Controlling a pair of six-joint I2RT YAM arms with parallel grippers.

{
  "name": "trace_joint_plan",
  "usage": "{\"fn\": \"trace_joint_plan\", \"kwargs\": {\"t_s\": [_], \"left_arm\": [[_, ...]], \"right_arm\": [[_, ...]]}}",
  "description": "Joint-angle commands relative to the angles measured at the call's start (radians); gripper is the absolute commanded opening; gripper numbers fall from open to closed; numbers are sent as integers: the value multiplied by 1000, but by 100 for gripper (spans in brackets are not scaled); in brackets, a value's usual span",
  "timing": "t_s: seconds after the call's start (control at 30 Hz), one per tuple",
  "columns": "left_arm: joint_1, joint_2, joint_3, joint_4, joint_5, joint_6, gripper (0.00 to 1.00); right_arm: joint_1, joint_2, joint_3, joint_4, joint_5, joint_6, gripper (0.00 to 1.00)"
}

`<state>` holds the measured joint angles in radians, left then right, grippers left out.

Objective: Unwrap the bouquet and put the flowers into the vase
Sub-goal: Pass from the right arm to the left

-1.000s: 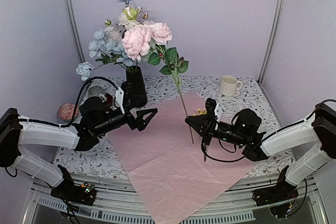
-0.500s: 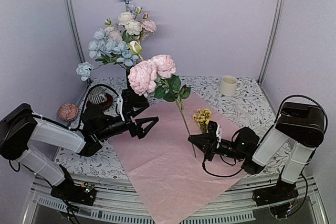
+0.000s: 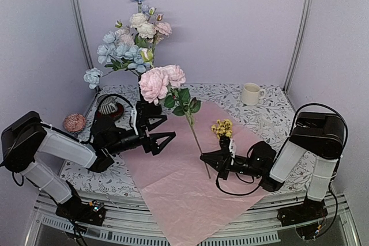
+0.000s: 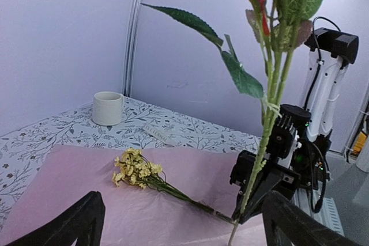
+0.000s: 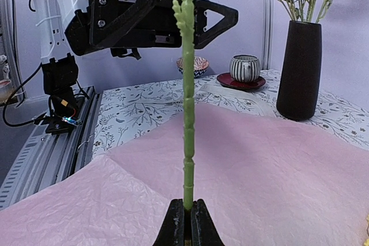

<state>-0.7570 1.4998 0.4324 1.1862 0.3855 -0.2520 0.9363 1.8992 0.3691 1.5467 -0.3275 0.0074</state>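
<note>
A stem of pink roses (image 3: 162, 81) stands nearly upright over the flat pink wrapping paper (image 3: 184, 182). My right gripper (image 3: 206, 158) is shut on the low end of its green stem (image 5: 187, 113), seen from the wrist between the closed fingers of that gripper (image 5: 186, 204). My left gripper (image 3: 167, 127) is open, just left of the stem, which rises beyond its spread fingers (image 4: 78, 223). The black vase (image 5: 298, 70) holds several blue, white and pink flowers (image 3: 130, 44); from above, the left gripper hides much of it. A yellow cluster (image 4: 135, 169) lies on the paper.
A white mug (image 3: 251, 93) stands at the back right. A striped grey cup (image 3: 107, 105) on a red saucer and a pink bowl (image 3: 74, 122) are at the left. A cream ribbon (image 4: 164, 135) lies beyond the paper. Metal posts (image 3: 298, 27) frame the back corners.
My right gripper has dropped and drawn nearer with the rose stem, so the roses have sunk from beside the vase's flowers to below them. The left gripper stays open and has barely shifted.
</note>
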Motion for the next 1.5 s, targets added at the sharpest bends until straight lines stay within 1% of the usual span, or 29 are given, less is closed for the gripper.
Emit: {"fn": "trace_joint_plan", "kwargs": {"t_s": [0.0,0.17,0.23,0.33,0.43,0.67,0.8,0.93,1.1,1.2,1.33,1.47], "left_arm": [[-3,29,-4,102,97,-21,97],[-5,86,-30,290,154,-56,95],[-5,105,-30,325,174,-66,93],[-5,122,-23,348,214,-73,90],[-16,133,-4,347,262,-69,87],[-56,154,41,279,285,-39,79],[-66,161,54,263,282,-39,68],[-83,158,60,256,263,-35,62],[-96,150,67,239,263,-32,49],[-100,142,66,238,262,-27,44],[-103,133,69,235,278,-38,35],[-104,114,67,236,283,-46,34]], "right_arm": [[32,25,25,281,12,3,2],[44,31,36,267,8,-2,2],[50,32,37,260,10,-40,2],[52,35,42,255,14,-42,2],[56,34,45,245,6,-35,2],[67,38,64,206,-8,-45,2],[72,45,72,190,-13,-62,2],[83,48,82,170,-19,-77,2],[88,53,89,160,-24,-81,2],[89,56,93,151,-20,-91,2],[93,57,99,139,-27,-90,2],[94,63,105,131,-24,-95,2]]}}
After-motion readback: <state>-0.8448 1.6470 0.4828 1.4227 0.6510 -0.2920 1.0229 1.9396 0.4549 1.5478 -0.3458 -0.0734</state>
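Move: The rose stem stands upright in the right gripper. The stretch to grasp is about 10 cm to the left hand's right, some 3 cm back and level with it; the vase stands roughly 22 cm ahead, 7 cm left and 7 cm lower. From the right hand, the open left gripper is about 12 cm left, 4 cm ahead and 9 cm higher, and the yellow flowers lie 17 cm ahead, 7 cm right and 9 cm below. Bring the left gripper about 6 cm back and 4 cm right to the rose stem above the right gripper, swinging the fingers some 20 degrees clockwise to point straight right, and narrow them from wide open to about a third. Keep the right fingers shut on the stem and carry it about 3 cm left and slightly back to meet the left fingers. ##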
